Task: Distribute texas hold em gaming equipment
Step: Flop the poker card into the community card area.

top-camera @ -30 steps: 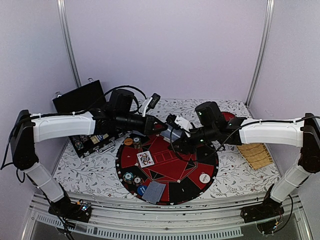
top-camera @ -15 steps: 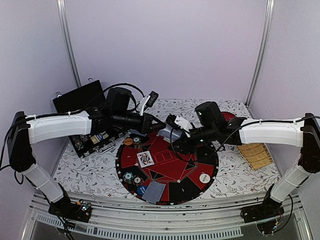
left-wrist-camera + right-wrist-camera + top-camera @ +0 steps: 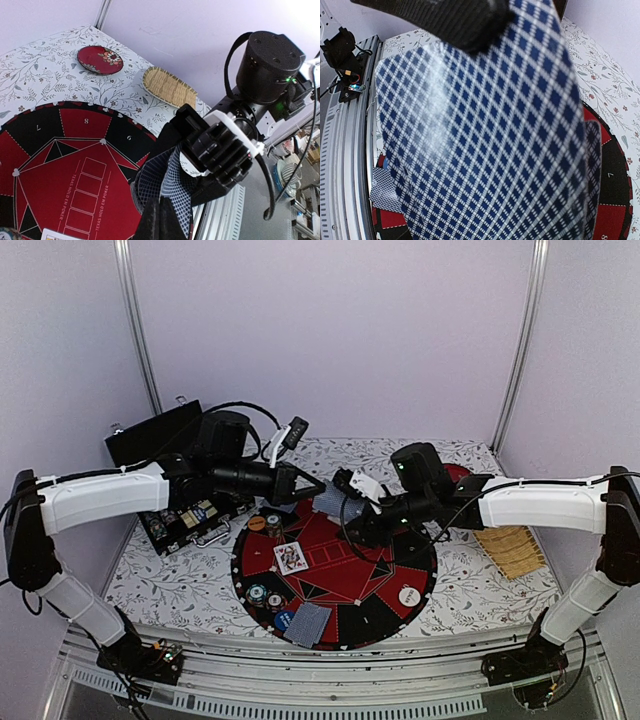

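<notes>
My left gripper (image 3: pixel 319 490) (image 3: pixel 160 202) is shut on the corner of one playing card (image 3: pixel 331 502) (image 3: pixel 181 182) with a blue-and-white lattice back. It hangs over the far side of the round red-and-black poker mat (image 3: pixel 340 570). That card still touches the deck, which my right gripper (image 3: pixel 353 512) holds. In the right wrist view the card back (image 3: pixel 485 140) fills most of the frame and hides my right fingers. On the mat lie a face-up card (image 3: pixel 291 558), face-down cards (image 3: pixel 310 623), striped chips (image 3: pixel 258 593), a blue disc (image 3: pixel 284 620), a white disc (image 3: pixel 410 596) and an orange disc (image 3: pixel 257 523).
An open black case (image 3: pixel 165 435) holding a tray of chips (image 3: pixel 190 518) stands at the back left. A dark red plate (image 3: pixel 100 58) sits at the back behind the right arm. The straw slatted mat (image 3: pixel 510 550) lies on the right.
My left gripper has closed on the card. The left arm has drawn back to the left, pulling the card away from the deck. The right arm has stayed still.
</notes>
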Motion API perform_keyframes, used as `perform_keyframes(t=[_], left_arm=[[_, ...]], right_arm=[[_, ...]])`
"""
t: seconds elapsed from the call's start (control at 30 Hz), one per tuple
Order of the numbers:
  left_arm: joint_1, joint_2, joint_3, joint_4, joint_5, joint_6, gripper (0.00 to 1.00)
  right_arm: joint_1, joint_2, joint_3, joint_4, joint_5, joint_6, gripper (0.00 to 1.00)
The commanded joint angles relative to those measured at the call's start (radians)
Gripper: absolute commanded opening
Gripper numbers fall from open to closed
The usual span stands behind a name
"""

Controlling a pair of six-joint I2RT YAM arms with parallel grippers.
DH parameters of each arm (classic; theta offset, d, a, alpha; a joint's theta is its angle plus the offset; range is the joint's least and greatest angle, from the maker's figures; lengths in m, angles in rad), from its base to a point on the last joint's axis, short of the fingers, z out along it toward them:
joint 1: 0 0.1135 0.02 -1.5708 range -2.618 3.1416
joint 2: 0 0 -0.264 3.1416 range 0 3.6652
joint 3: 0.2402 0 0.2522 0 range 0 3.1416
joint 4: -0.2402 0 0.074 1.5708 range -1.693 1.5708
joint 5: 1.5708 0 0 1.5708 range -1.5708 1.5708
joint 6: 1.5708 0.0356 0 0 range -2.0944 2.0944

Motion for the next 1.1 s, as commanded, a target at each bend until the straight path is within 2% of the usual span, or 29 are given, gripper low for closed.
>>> perform_keyframes(t=[0.0, 0.17, 0.43, 0.6, 0.73, 0.83, 0.93, 1.07], left_arm=[[0.012, -0.007, -0.013, 0.019, 0.034, 0.014, 0.0], [0.03, 0.004, 0.002, -0.025, 0.026, 0.019, 0.0], [0.072, -0.125, -0.065, 0.051, 0.034, -0.001, 0.0], [0.104, -0.172, -0.053, -0.015, -0.023, 0.027, 0.0], [0.112, -0.24, -0.019, -0.171, -0.297, 0.115, 0.0], [0.101, -0.236, -0.018, -0.235, -0.508, 0.179, 0.0], [0.045, -0.158, 0.004, -0.273, -0.663, 0.229, 0.0], [-0.106, 0.002, 0.065, -0.269, -0.939, 0.356, 0.0]], right_arm=[[-0.008, -0.007, 0.009, 0.014, -0.022, -0.001, 0.51], [-0.011, -0.015, 0.009, 0.008, -0.022, -0.004, 0.51], [-0.05, -0.025, -0.01, 0.013, -0.035, 0.005, 0.51], [-0.079, -0.031, -0.022, 0.013, -0.037, 0.014, 0.51], [-0.123, -0.053, -0.04, 0.002, -0.022, 0.029, 0.51], [-0.159, -0.072, -0.044, -0.021, 0.013, 0.04, 0.51], [-0.2, -0.092, -0.046, -0.049, 0.055, 0.056, 0.51], [-0.261, -0.117, -0.054, -0.094, 0.087, 0.08, 0.51]])
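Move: The left hand pinches a card still against the deck, whose middle is about 4 cm to its right, level fore and aft, and some 6 cm lower. From the left hand, the community card area is about 10 cm ahead, 4 cm right and 24 cm down; the queen lies 9 cm ahead, 8 cm left. From the right hand, holding the deck, that area is some 10 cm ahead, 2 cm left and 16 cm down; the queen, 9 cm ahead, 13 cm left. Left hand draws its pinched card off the deck, about 10 cm left, 6 forward; right hand takes deck forward-right. ##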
